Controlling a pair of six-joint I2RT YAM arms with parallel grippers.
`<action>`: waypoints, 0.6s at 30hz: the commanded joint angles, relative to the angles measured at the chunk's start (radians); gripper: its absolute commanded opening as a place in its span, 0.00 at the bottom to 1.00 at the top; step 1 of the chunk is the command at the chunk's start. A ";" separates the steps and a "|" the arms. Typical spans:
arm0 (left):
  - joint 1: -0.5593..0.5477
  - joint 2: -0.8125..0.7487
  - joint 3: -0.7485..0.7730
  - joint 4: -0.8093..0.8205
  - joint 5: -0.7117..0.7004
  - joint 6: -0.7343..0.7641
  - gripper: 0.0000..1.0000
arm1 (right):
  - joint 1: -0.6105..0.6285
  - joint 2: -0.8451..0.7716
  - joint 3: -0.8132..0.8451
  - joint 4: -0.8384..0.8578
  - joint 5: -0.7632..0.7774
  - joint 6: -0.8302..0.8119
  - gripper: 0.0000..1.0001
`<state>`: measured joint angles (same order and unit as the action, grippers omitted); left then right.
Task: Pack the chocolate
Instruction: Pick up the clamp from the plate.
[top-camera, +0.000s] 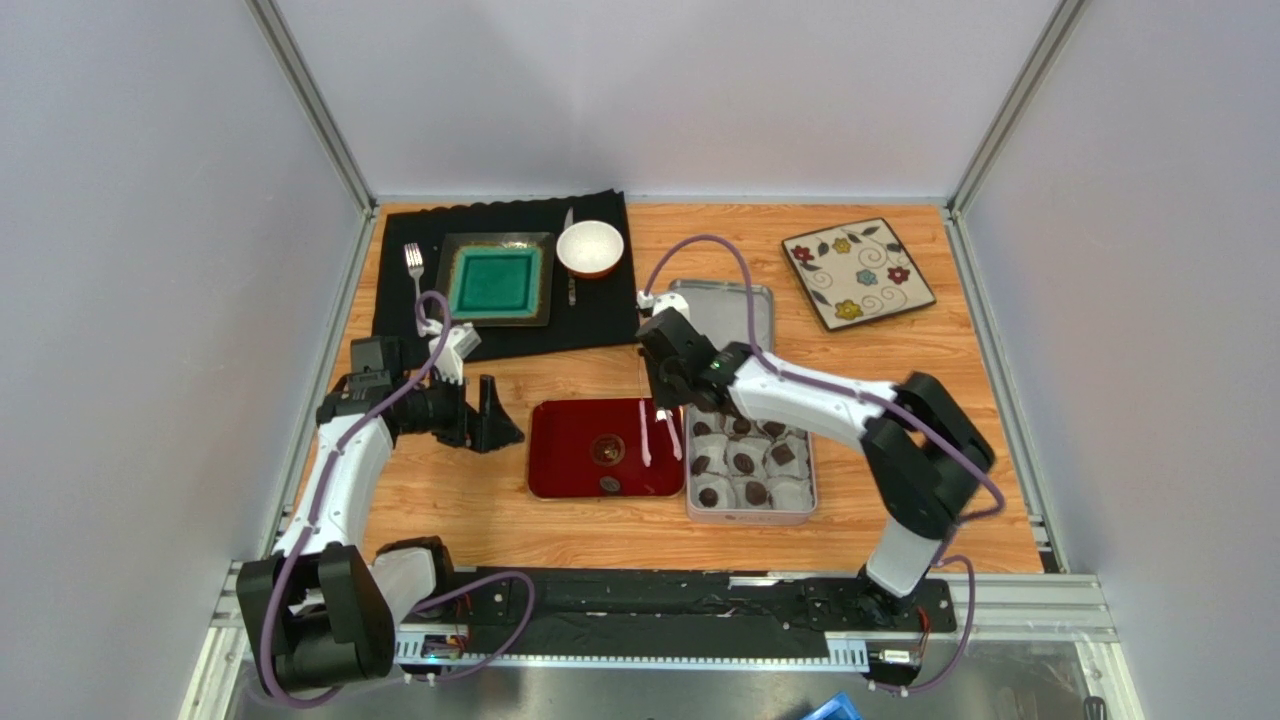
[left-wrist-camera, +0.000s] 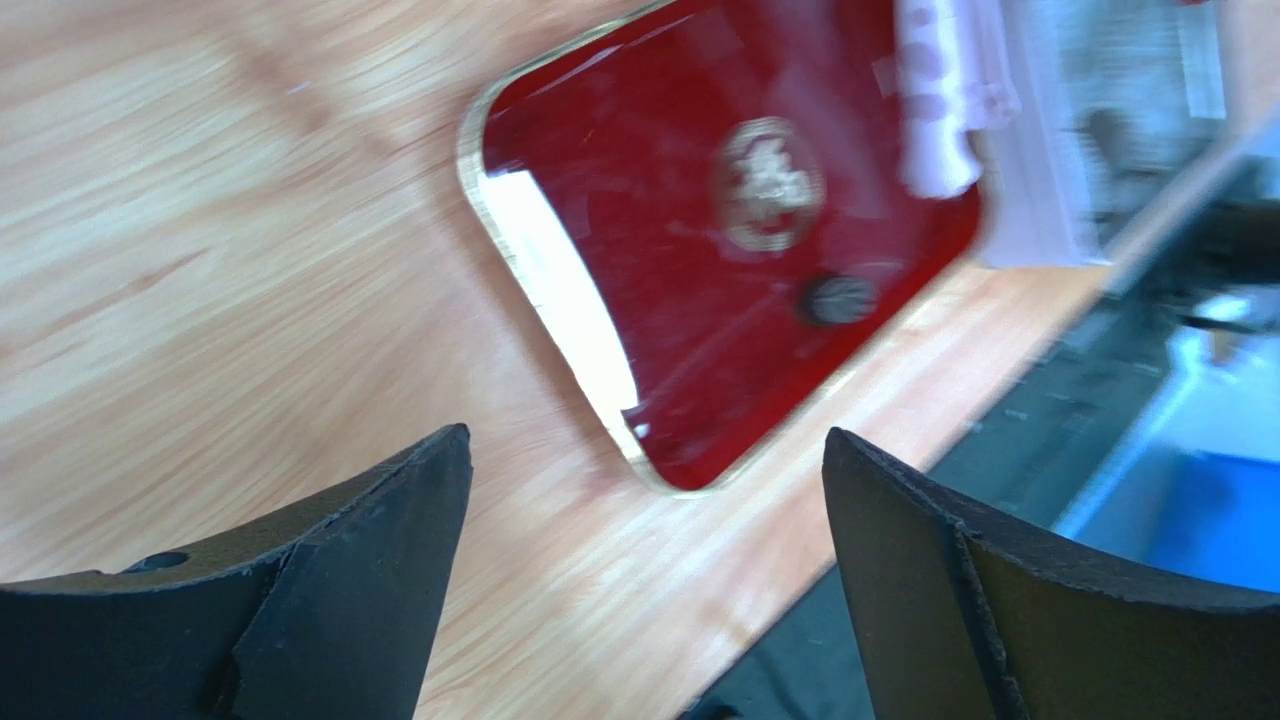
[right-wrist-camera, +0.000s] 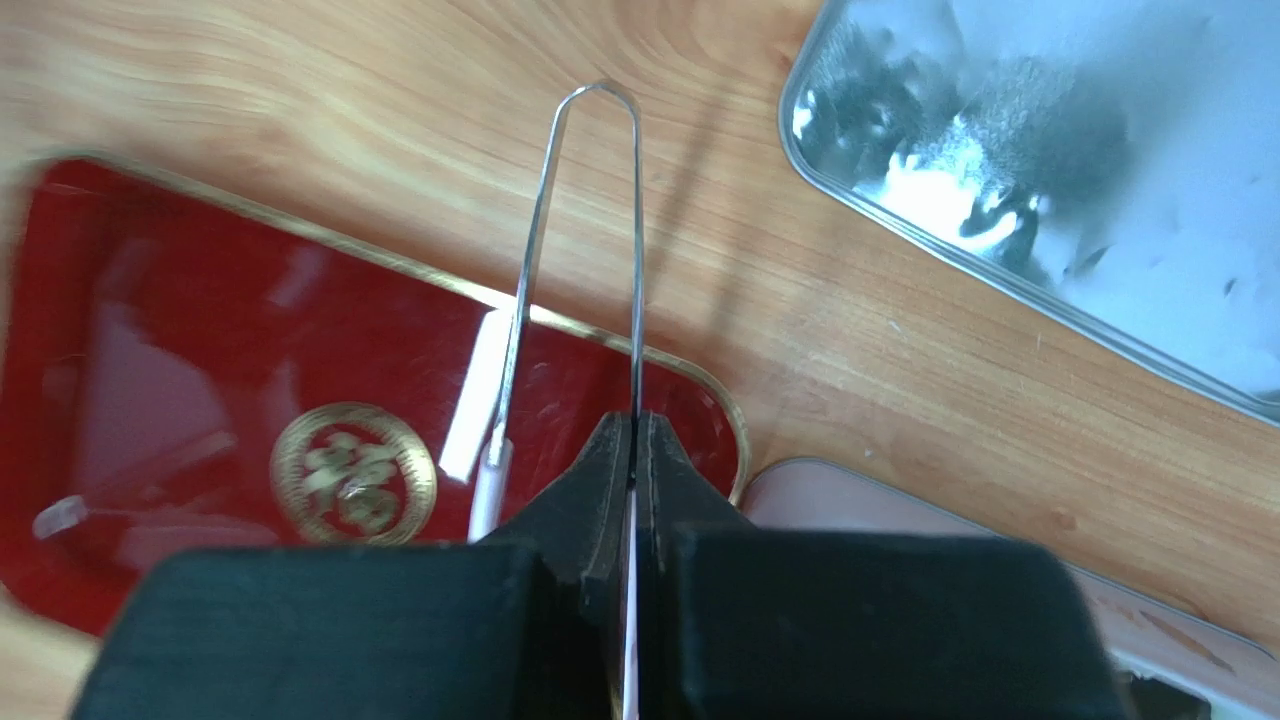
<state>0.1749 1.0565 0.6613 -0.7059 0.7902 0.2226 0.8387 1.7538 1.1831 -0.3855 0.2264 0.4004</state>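
Observation:
A single chocolate (top-camera: 610, 485) (left-wrist-camera: 837, 297) lies on the red tray (top-camera: 564, 450) (left-wrist-camera: 631, 270) (right-wrist-camera: 135, 360), near its front edge. Several more chocolates sit in white paper cups in the silver tin (top-camera: 750, 513) to the tray's right. My right gripper (top-camera: 663, 402) (right-wrist-camera: 631, 428) hangs over the tray's right end. It is shut on one arm of the thin metal tongs (top-camera: 658, 431) (right-wrist-camera: 598, 93), whose other arm with its white tip hangs free. My left gripper (top-camera: 499, 414) (left-wrist-camera: 643, 438) is open and holds nothing, above the wood left of the tray.
The tin's lid (top-camera: 723, 311) (right-wrist-camera: 1052, 165) lies behind the tin. A black mat (top-camera: 406, 308) at the back left carries a green plate (top-camera: 495, 279), a fork (top-camera: 415, 266) and a white bowl (top-camera: 589, 248). A flowered plate (top-camera: 857, 272) sits at the back right.

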 joint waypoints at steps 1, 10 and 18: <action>0.011 0.028 0.113 -0.104 0.301 0.058 0.96 | 0.054 -0.272 -0.213 0.569 -0.016 -0.003 0.00; 0.008 0.131 0.345 -0.541 0.757 0.486 0.99 | 0.114 -0.379 -0.550 1.357 -0.027 0.119 0.00; 0.002 0.085 0.374 -0.779 0.797 0.673 0.99 | 0.120 -0.220 -0.516 1.675 -0.120 0.253 0.00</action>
<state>0.1768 1.1805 1.0370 -1.2678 1.4277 0.7456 0.9539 1.4658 0.6346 0.9520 0.1490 0.5671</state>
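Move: The clamp is already pinched in the right hand just above the plate; from the left hand it lies about 19 cm right, 6 cm ahead and 4 cm lower. The open left gripper, where the right hand is taking it, is thus some 19 cm left, 6 cm back and 4 cm higher. From the right hand, the red plate's middle is about 7 cm left and 5 cm back, the chocolate box 11 cm right and 6 cm back, the metal tray 7 cm right and 10 cm ahead, all roughly 3 cm lower. The clamp goes up and away from the plate in the right hand's unchanged grip, about 16 cm high and some 7 cm left towards the left gripper, while that wrist swings its downward fingers round by about 60 degrees to point leftward. The left hand, staying wide open, rises about 15 cm and comes 5 cm right to meet it, its fingers turning up towards level. ##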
